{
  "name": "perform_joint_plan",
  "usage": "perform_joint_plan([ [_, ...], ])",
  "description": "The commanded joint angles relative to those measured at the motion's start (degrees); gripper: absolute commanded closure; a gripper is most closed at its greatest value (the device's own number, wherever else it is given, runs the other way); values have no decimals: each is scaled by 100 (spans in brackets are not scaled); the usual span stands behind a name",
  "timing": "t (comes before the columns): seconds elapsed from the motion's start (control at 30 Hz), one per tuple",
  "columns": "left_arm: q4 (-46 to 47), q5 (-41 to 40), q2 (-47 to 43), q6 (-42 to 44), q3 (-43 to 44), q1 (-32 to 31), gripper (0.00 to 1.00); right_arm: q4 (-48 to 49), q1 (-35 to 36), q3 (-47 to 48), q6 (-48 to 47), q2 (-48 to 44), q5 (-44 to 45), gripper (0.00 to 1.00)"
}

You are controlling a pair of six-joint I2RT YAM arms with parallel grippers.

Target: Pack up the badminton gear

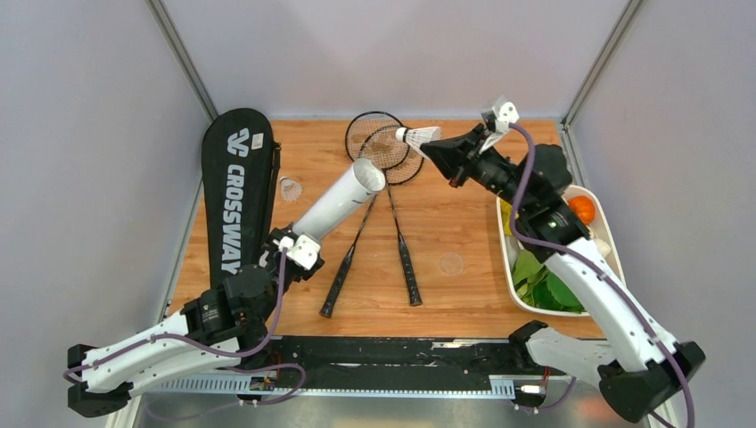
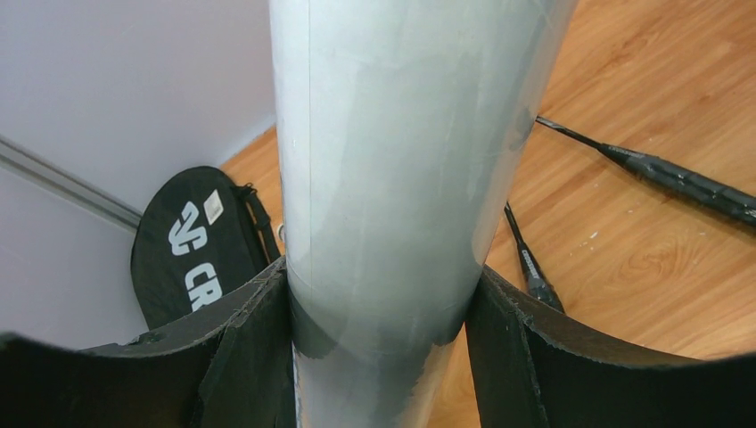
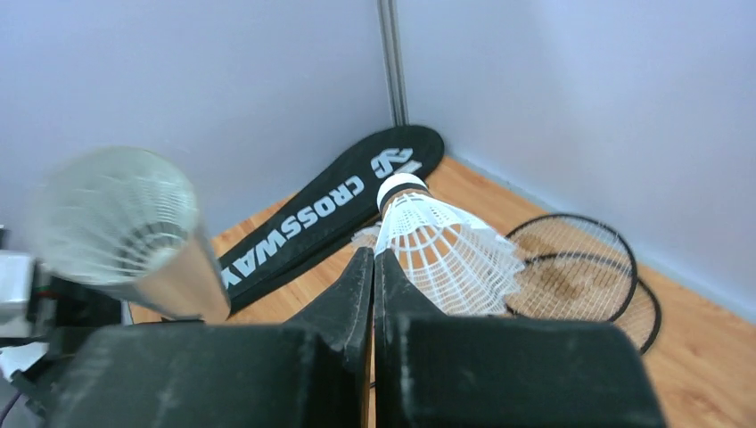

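My left gripper [image 1: 299, 248] is shut on the lower end of the white tube [image 1: 343, 201], which tilts up with its open mouth toward the back right. In the left wrist view the tube [image 2: 401, 178] fills the gap between both pads of that gripper [image 2: 379, 294]. My right gripper [image 1: 437, 147] is shut on the skirt edge of a white shuttlecock [image 1: 417, 136], held in the air over the two racket heads [image 1: 379, 143], cork toward the tube mouth. The right wrist view shows the shuttlecock [image 3: 446, 250] pinched at the fingertips [image 3: 373, 254] and the blurred tube mouth [image 3: 125, 223]. Another shuttlecock [image 1: 291, 189] lies beside the black CROSSWAY bag [image 1: 234, 192].
The rackets' handles [image 1: 408, 267] cross the middle of the wooden table. A white tray [image 1: 508, 259] of green vegetables and an orange [image 1: 581, 209] sits at the right edge under my right arm. Grey walls close in the left, back and right sides.
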Motion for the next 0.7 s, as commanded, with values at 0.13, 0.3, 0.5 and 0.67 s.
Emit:
perform_joint_plan([
  [0.13,84,310,413,-6,33,23,46,-1867,49,694,-1505,-1010,-870,100],
  [0.3,105,461,457,27,-15,23,46,-2467,51,874,-1766,-1180,-1303,100],
  [0.5,103,698,500,105,-71,19,46,-2922,227,999,-1802,-824,-2064,100],
  [0.67,59,904,553,113,-48,23,45,-3450,825,1181,-2095,-439,-1993,100],
])
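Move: About 8 cm back, 10 cm to the left and a couple of centimetres above the right hand, which already holds the shuttlecock by its skirt, is the tube's open mouth. The left hand holds the tube, with that mouth some 16 cm to its right, 2 cm ahead and 18 cm up. On the table about 41 cm below the right hand, the racket heads lie 33 cm ahead and 7 cm left, the clear lid 6 cm back and 10 cm right. Swinging back about 11 cm towards the tube's mouth, the right hand arcs up some 4 cm and sinks again, turning counter-clockwise by about 20 degrees and dipping the shuttlecock cork-first, fingers still shut on the skirt. The left hand keeps its grip, sinks 3.5 cm and eases 2.5 cm right, tilting the tube's mouth down and right to meet the shuttlecock. ##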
